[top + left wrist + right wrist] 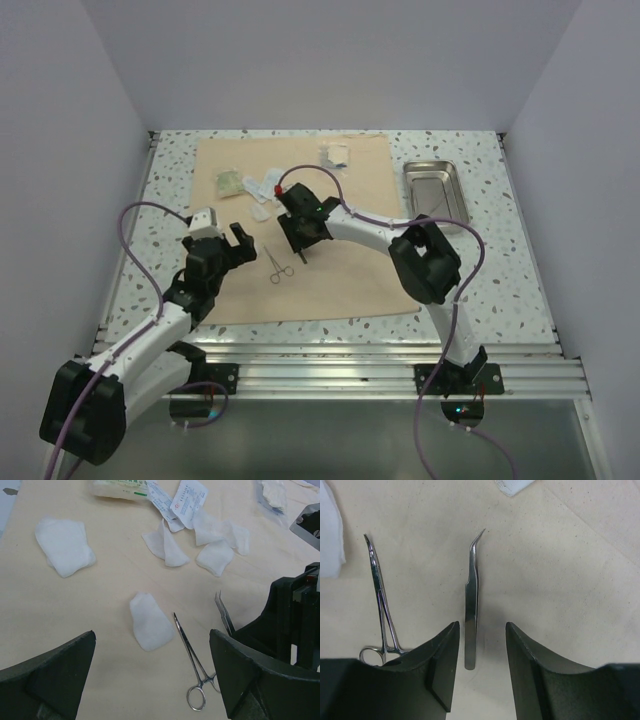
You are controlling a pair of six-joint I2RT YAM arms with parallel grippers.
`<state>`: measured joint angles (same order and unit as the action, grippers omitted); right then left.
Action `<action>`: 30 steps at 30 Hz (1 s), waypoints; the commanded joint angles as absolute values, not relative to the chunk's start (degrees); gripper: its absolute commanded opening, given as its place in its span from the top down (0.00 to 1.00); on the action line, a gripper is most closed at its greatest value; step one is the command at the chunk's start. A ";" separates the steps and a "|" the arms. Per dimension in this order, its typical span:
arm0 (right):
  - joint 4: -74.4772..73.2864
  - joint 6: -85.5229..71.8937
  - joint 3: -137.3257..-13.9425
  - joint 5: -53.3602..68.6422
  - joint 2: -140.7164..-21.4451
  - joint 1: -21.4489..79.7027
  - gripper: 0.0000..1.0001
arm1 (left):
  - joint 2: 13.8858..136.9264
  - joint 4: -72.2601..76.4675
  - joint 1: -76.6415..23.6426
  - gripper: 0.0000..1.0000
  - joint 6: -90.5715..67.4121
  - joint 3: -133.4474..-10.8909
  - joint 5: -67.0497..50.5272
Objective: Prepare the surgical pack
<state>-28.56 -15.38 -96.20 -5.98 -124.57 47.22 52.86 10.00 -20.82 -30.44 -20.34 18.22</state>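
Note:
The tan wrap sheet [330, 270] covers the middle of the table. The steel tray [433, 190] stands off the sheet at the right. Steel tweezers [471, 595] lie flat on the sheet, their blunt end between the fingers of my right gripper [482, 627], which is open and not touching them. A ring-handled clamp [380, 600] lies just left of them. My left gripper [152, 635] hangs wide open above the sheet, left of the clamp [192, 655] and near a white gauze piece [149, 622]. Nothing is held.
More gauze pieces [64, 545] [215, 555] and printed gauze packets [187, 497] lie farther back on the sheet. A torn packet [335, 153] sits near the sheet's far edge. White walls enclose the speckled table [500, 270] on three sides.

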 commanded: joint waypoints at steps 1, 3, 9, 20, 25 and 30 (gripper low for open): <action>-25.49 -15.73 -98.09 -5.10 -124.28 47.72 0.54 | 51.94 10.28 -19.69 0.00 -31.64 -19.69 19.08; -24.79 -15.82 -97.82 -5.10 -124.28 47.81 0.53 | 52.29 10.37 -19.34 0.00 -31.64 -19.69 18.72; -26.10 -15.64 -100.81 -5.54 -127.79 48.08 0.57 | 52.47 10.37 -18.90 0.00 -31.64 -19.78 18.11; -29.26 -15.21 -104.32 -6.94 -130.25 47.99 0.76 | 53.35 10.81 -18.81 0.00 -31.38 -20.04 17.14; -29.10 -14.59 -101.97 -9.57 -124.38 47.55 0.86 | 53.17 10.81 -18.72 0.00 -31.29 -19.86 17.05; -30.49 -14.76 -99.23 -6.60 -114.80 40.97 0.87 | 53.09 10.99 -18.81 0.00 -31.11 -19.86 16.79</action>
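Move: Just under the right fingers lie the curved tweezers, their middle about 2 cm to the left, 1 cm ahead and 2 cm down. The scissor-handled clamp is some 8 cm left of that hand and 4 cm back, and a small gauze piece about 11 cm ahead and 4 cm left. From the left hand, wide open and idle, the tweezers lie about 16 cm to the right, 5 cm ahead and 9 cm below. Easing left about 2 cm and forward 1.5 cm while sinking roughly 1 cm, the right hand settles over the tweezers, its fingers closing from about half open until they pinch the shaft near its middle. Then it sets off right some 2.5 cm and up about 2 cm, away from the clamp, keeping its grip with hardly any wrist turn. ##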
